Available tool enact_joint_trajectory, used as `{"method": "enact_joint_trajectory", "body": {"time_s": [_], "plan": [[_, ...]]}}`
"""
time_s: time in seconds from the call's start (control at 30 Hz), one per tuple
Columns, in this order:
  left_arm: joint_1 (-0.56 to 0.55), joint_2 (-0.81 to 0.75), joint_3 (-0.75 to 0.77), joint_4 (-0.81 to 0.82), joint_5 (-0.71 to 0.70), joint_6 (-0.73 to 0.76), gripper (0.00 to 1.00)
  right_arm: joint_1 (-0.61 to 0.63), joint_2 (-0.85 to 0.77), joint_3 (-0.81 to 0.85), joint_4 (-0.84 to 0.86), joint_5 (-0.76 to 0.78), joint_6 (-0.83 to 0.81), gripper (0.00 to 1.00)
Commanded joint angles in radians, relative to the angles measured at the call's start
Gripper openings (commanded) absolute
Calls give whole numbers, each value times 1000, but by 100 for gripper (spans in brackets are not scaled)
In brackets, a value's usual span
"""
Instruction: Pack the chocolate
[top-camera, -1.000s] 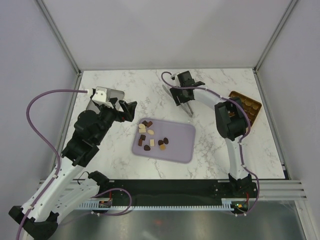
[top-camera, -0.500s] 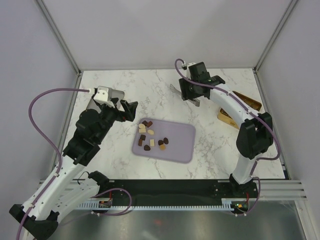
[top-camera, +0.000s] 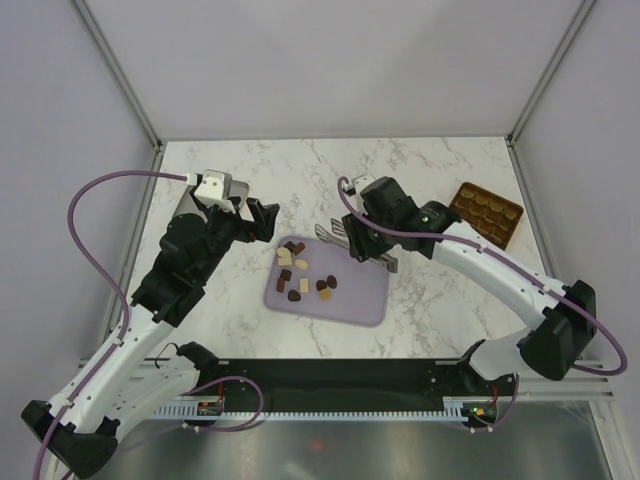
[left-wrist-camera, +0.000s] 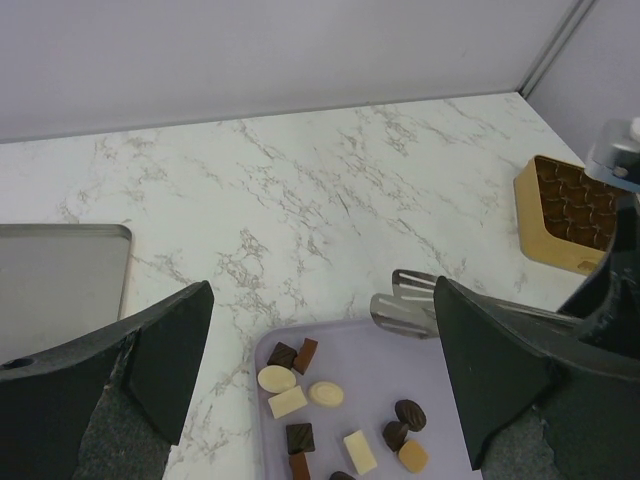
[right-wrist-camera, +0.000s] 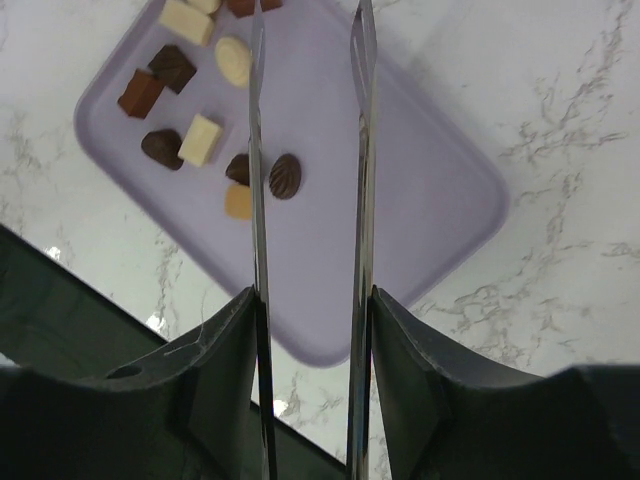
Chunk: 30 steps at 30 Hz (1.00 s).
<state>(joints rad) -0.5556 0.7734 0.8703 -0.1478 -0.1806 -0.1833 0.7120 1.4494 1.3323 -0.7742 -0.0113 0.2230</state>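
Observation:
Several small pieces of chocolate (top-camera: 300, 278), dark brown, mid brown and cream-white, lie loose on the left half of the lilac tray (top-camera: 355, 295). My right gripper (top-camera: 366, 243) is shut on metal tongs (top-camera: 333, 234), whose tips hang over the tray's back edge. In the right wrist view the two tong blades (right-wrist-camera: 258, 150) run out over the chocolate (right-wrist-camera: 200, 140) and the tray (right-wrist-camera: 420, 220), with a gap between them and nothing in it. My left gripper (top-camera: 262, 221) stands open beside the tray's back left corner. Its wrist view shows the chocolate (left-wrist-camera: 330, 395) and tongs (left-wrist-camera: 408, 305).
A gold compartmented box (top-camera: 487, 212) sits at the back right of the marble table and shows in the left wrist view (left-wrist-camera: 563, 212). A flat metal tray (left-wrist-camera: 55, 285) lies at the left under my left arm. Walls close in the table's sides.
The right arm has swung the tongs from the back of the table forward and left to the tray's back edge, squeezing them narrower. The left gripper has barely shifted.

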Motion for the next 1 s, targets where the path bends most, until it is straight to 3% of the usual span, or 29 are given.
{"method": "enact_joint_trajectory", "body": {"time_s": [0.0,0.33,0.97], "plan": [[3,1,21,19,-13,-28,100,53,-98,-62,-13,45,35,54],[3,6,19,20,-26,-28,100,138,-178,-180,36,14,65,51],[3,12,18,19,-30,-28,100,259,-112,-242,73,48,88,52]]}}
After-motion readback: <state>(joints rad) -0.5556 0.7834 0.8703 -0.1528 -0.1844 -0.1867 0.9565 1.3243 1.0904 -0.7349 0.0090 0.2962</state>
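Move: The right hand already holds the tongs, pointing ahead-left and down. The small dark chocolate their tips head for lies about 10 cm to that hand's left, 4 cm back and 17 cm below. Level with it, the shell chocolate is 3 cm to its right and the white block some 4 cm to its left; the orange square is about 3 cm nearer the base. From the left hand, the dark chocolate is roughly 6 cm back, 11 cm right and 31 cm below. Still gripping the tongs with its fingers at an unchanged opening, the right hand draws back about 9 cm over the tray, quickly at first, then slowing. It sinks some 4 cm as it goes and turns about 10 degrees counter-clockwise, bringing the open tong tips over the small dark chocolate and orange square. ##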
